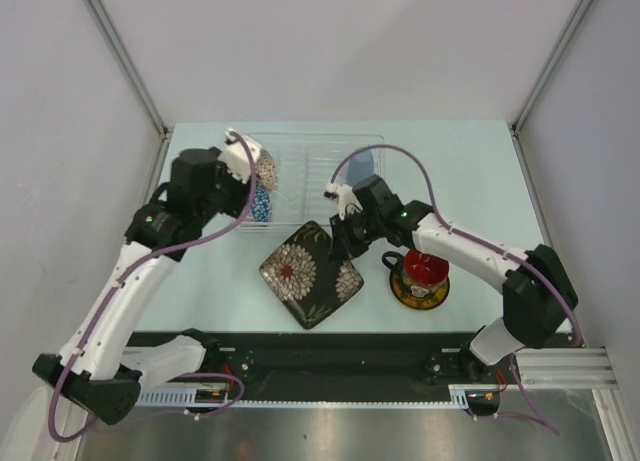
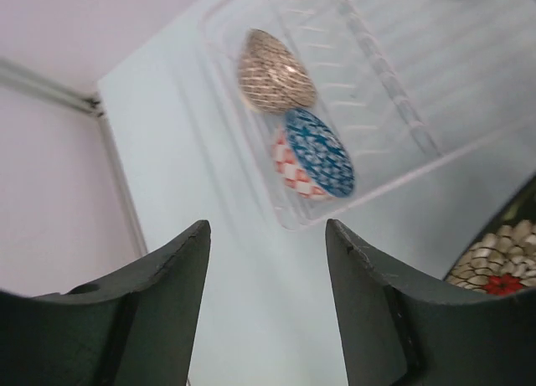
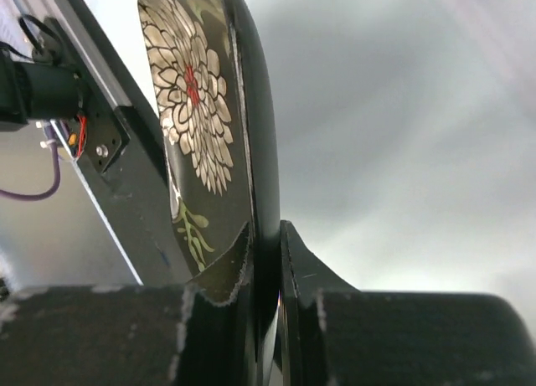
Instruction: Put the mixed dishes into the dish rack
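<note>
The black square floral plate is held up above the table's front middle, and my right gripper is shut on its right rim. In the right wrist view the plate runs edge-on between the gripper's two fingers. The clear dish rack stands behind it. At the rack's left end the beige lattice bowl and the small blue saucer stand on edge. A pale blue cup sits at its back right. My left gripper hovers open and holds nothing near the rack's left end.
The dark floral mug with red inside stands on the yellow saucer, right of the plate and under my right forearm. Grey walls close in the table on the left, back and right. A black rail runs along the front edge.
</note>
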`<state>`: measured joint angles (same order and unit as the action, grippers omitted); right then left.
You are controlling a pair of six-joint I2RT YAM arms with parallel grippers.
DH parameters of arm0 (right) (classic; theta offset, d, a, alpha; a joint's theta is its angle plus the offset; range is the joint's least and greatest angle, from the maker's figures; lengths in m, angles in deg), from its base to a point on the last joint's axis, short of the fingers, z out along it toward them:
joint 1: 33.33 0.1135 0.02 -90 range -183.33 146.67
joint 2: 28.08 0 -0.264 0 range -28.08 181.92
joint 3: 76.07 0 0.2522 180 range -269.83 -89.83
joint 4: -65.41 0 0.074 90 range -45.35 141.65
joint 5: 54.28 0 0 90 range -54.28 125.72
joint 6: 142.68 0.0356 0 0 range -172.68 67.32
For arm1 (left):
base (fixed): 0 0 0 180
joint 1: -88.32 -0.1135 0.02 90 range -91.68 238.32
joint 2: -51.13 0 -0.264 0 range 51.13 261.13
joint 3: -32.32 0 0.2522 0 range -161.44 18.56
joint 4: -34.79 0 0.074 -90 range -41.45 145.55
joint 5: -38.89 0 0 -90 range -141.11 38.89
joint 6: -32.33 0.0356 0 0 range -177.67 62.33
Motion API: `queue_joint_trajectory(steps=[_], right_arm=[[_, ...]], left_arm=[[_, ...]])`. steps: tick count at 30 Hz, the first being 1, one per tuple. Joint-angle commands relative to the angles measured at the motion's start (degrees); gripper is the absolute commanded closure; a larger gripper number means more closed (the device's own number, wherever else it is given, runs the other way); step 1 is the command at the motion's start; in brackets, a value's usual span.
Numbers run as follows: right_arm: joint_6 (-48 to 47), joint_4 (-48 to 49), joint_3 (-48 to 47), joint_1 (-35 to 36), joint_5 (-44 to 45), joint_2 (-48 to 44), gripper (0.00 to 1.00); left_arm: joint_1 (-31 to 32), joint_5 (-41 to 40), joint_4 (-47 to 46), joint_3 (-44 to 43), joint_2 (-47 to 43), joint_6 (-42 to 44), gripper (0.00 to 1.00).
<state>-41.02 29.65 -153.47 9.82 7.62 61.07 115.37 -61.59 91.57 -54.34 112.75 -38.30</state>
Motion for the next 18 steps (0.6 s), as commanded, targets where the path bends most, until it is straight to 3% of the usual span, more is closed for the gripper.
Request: queue_joint_trajectory(steps=[1, 4, 7, 8, 11, 15, 16, 18], right_arm=[[-6.7, -4.9, -13.9, -2.9, 2.5, -9.5, 1.0], [-13.2, -10.9, -25.9, -3.9, 12.0, -8.8, 1.0], [-21.4, -12.2, -37.1, -2.4, 27.4, -4.8, 1.0], [-23.9, -8.8, -38.6, -1.6, 34.9, -4.2, 1.0], [-34.7, 1.1, -40.9, -1.0, 42.2, -1.2, 1.0], [-55.3, 14.1, -41.5, 3.1, 45.8, 3.7, 1.0], [-65.4, 21.3, -39.3, 3.7, 46.0, 4.4, 1.0], [-71.9, 26.0, -40.1, 4.3, 45.7, 8.1, 1.0]], left_arm=[[-6.8, 1.5, 1.5, -4.2, 1.0, -3.5, 0.37], [-11.0, 2.0, -0.5, -4.0, 4.9, -6.6, 0.38], [-14.0, 6.0, 0.7, -5.2, 9.8, -9.4, 0.4], [-14.6, 7.1, 1.3, -5.9, 11.0, -10.0, 0.41], [-16.8, 11.4, 1.2, -6.8, 14.0, -11.3, 0.41], [-19.3, 15.0, 1.0, -6.8, 15.7, -11.6, 0.41], [-20.4, 16.1, 1.0, -6.6, 15.7, -11.5, 0.41], [-21.5, 17.2, 0.7, -5.9, 16.0, -11.2, 0.41]])
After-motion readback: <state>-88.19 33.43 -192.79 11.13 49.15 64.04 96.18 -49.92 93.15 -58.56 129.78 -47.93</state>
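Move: The right gripper already holds the dark flowered plate by its edge. The middle of the dish rack it is bound for lies about 24 cm ahead, 8 cm left and 8 cm below. From this hand the blue cup stands some 27 cm ahead and 5 cm right, the blue patterned bowl about 19 cm ahead and 21 cm left, and the red mug 2 cm back and 19 cm right, all roughly 8 cm lower. From the left gripper the rack's middle is 16 cm ahead, 12 cm right and 24 cm below. Swing the right gripper quickly up, nearly 30 cm, and forward about 18 cm, taking the pinched plate high over the rack; roll the fingers some 70 degrees from down-left to nearly level, pointing forward-left. Bring the open, empty left gripper forward and left about 5 cm each, rising slightly before sinking 10 cm beside the rack's near left corner. ##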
